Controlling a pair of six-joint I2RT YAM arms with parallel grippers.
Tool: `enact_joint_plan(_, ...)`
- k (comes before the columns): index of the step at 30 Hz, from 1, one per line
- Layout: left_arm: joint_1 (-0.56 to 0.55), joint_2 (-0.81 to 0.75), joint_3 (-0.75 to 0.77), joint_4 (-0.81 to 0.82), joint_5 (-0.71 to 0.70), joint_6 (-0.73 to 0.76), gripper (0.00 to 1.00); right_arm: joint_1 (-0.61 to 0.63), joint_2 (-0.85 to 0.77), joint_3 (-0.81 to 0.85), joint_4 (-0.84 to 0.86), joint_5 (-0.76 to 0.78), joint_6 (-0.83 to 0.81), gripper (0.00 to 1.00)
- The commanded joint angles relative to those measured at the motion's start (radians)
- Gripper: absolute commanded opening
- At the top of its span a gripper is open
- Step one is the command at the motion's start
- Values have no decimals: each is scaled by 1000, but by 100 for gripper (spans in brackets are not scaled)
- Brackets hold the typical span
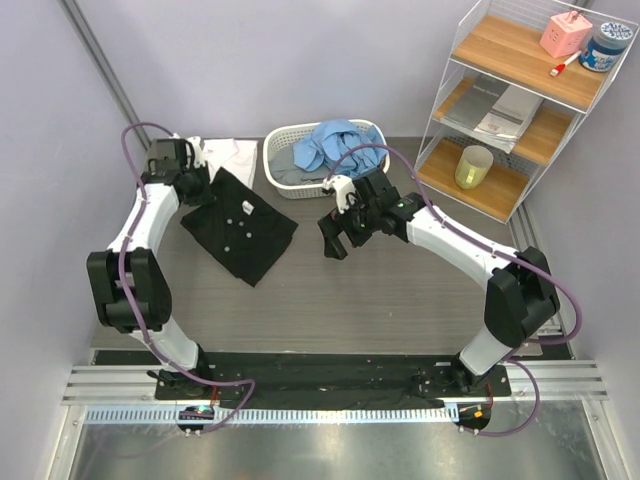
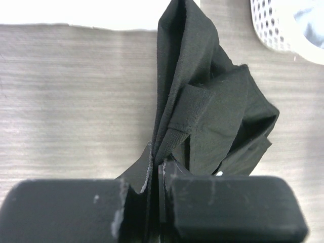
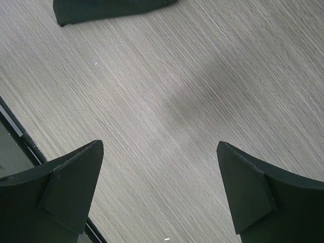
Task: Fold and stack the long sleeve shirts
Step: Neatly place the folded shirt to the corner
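The black long sleeve shirt (image 1: pixel 238 228) is held up folded at the left, small white buttons showing. My left gripper (image 1: pixel 205 182) is shut on its left edge; in the left wrist view the cloth (image 2: pixel 202 106) bunches between the closed fingers (image 2: pixel 157 167). A white shirt (image 1: pixel 232 158) lies folded at the back left, beside the gripper, and shows as a white edge in the left wrist view (image 2: pixel 101 12). A light blue shirt (image 1: pixel 335 145) is in the basket. My right gripper (image 1: pixel 340 232) is open and empty above bare table, right of the black shirt (image 3: pixel 101 9).
A white slatted basket (image 1: pixel 285 180) stands at the back centre and also holds grey cloth. A wire shelf unit (image 1: pixel 520 110) with a yellow cup, papers and small items stands at the back right. The table's near edge carries the arm bases.
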Motion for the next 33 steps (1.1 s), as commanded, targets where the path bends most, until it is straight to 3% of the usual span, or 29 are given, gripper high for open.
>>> enact_joint_plan(1, 1, 25, 78, 110, -48, -56, 0, -9, -54, 3, 4, 0, -10, 100)
enact_joint_plan(18, 4, 84, 188, 169, -175, -147, 0, -27, -77, -20, -4, -4, -22, 100)
enact_joint_plan(33, 4, 193, 337, 221, -177, -311, 0, -30, -68, -20, -6, -18, -22, 100)
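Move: Some 13 cm ahead and 5 cm left of the left hand, about 13 cm lower, lies the white folded shirt in the far left corner. The laundry basket sits level with that shirt or slightly farther out, roughly 23 cm right of the hand, and the held black shirt hangs about 6 cm to its right and 5 cm back. From the idle right hand, the white shirt is about 23 cm ahead and 32 cm left. Carrying the folded black shirt by its pinched edge, the left hand goes forward about 9 cm towards the white folded shirt, climbing some 5 cm and drifting a little left. On the way the wrist turns roughly 15 degrees counter-clockwise and tips its fingers up by about 10; they stay shut on the cloth. ##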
